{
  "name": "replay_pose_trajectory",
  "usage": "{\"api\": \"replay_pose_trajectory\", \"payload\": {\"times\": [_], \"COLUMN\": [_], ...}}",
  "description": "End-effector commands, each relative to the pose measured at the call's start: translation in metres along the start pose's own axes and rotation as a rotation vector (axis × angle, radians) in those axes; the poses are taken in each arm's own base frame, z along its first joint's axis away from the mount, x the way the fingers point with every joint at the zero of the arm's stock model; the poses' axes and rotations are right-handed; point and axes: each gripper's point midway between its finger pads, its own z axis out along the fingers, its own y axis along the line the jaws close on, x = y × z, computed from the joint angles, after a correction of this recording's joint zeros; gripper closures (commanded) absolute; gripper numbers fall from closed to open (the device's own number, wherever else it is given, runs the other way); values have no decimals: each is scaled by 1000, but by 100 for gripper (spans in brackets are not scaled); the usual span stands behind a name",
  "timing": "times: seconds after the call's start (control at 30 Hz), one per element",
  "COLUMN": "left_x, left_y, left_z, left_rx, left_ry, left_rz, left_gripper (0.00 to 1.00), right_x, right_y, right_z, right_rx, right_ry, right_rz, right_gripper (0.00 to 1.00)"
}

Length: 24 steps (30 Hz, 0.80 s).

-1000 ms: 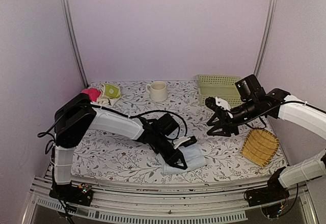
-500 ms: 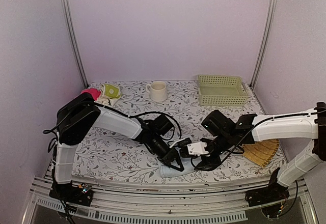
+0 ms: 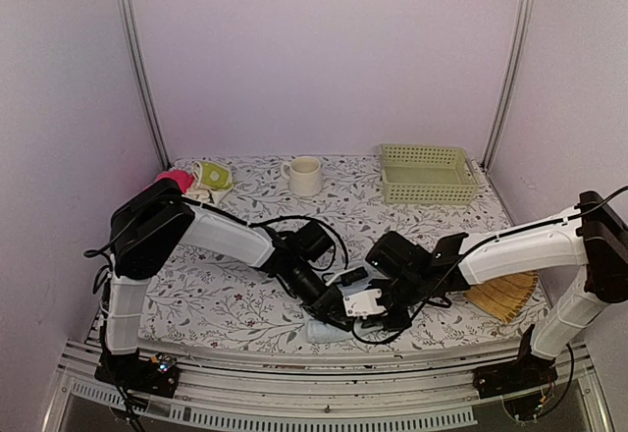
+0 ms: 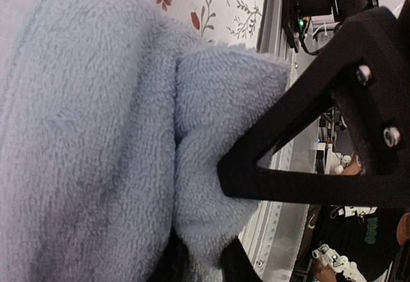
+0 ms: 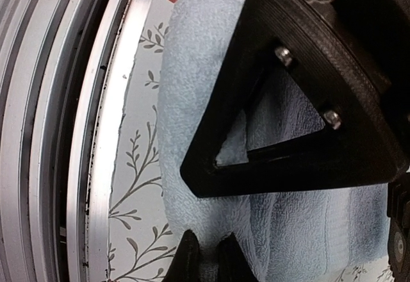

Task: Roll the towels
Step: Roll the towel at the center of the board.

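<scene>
The pale blue towel [image 3: 319, 332] lies bunched near the table's front edge, mostly hidden under both grippers in the top view. My left gripper [image 3: 330, 310] comes in from the left and is shut on a fold of it. In the left wrist view the terry towel [image 4: 83, 134] fills the frame, with cloth pinched in the gripper [image 4: 202, 261]. My right gripper [image 3: 361, 314] comes in from the right. In its wrist view it [image 5: 208, 256] is shut on the towel's [image 5: 186, 45] near edge. The yellow-green patterned towel [image 3: 212, 176] sits crumpled at the back left.
A cream mug [image 3: 304, 175] and a green slatted basket [image 3: 427, 174] stand at the back. A pink object [image 3: 174, 179] lies beside the patterned towel. The yellow woven tray [image 3: 502, 297] lies at the right. The metal front rail [image 5: 64, 134] runs close beside the blue towel.
My right arm swung down from the back right to the blue towel and its jaws closed on the cloth. The left gripper kept its hold and stayed about where it was.
</scene>
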Motion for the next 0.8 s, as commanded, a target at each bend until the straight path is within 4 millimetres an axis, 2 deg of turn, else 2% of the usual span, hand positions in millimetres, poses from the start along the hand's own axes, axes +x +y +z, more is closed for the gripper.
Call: {"api": "replay_pose_trajectory", "payload": {"times": [0.0,0.1,0.13,0.17,0.2,0.27,0.33,0.5,0.57,0.67,0.77], "left_x": [25,12,12,5,5,10,16,38,45,45,39], "left_y": [38,33,34,23,21,10,0,-35,-45,-48,-38], "left_z": [-4,-26,-34,-50,-60,-79,-90,-89,-85,-78,-71], "left_rx": [-161,-279,-321,-353,-388,-431,-486,-661,-686,-741,-841], "left_ry": [33,-72,-106,-170,-213,-299,-367,-468,-483,-452,-352], "left_rz": [-77,30,51,97,119,162,214,474,549,641,711], "left_gripper": [77,61,60,59,58,57,57,57,57,54,49], "right_x": [5,5,4,1,0,-5,-4,0,-2,4,4], "right_y": [17,24,25,25,24,21,19,12,2,-2,-6], "right_z": [13,10,8,5,3,-1,-1,8,12,18,21], "right_rx": [-86,-185,-223,-260,-296,-382,-454,-616,-659,-747,-805], "right_ry": [26,-1,-12,-30,-41,-87,-92,-95,-104,-98,-107], "right_rz": [11,75,106,135,169,244,304,435,481,572,627], "right_gripper": [94,95,96,96,96,96,96,97,97,97,96]}}
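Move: Already pinched by both hands, the towel roll has its middle about level with the left fingers and some 4 cm to the left of the right fingers. The still flat part of the towel lies ahead, centred about 6 cm forward of either hand and 2 or 3 cm below: roughly 1 cm right of the left hand, 3 cm left of the right. The board's front rim is some 5 cm straight back from the left hand; the bamboo mat sits about 28 cm right and 9 cm forward of the right hand. Letting go of the roll, the left hand opens and slides off leftward, lifting as it goes, then draws back at the end, about 7 cm left and 6 cm up in all, its fingers unwinding to point down. The right hand keeps its pinch and turns the roll towards the flat part, swinging its fingers nearly 50 degrees from down to down-and-back while creeping some 2 cm forward and left. ##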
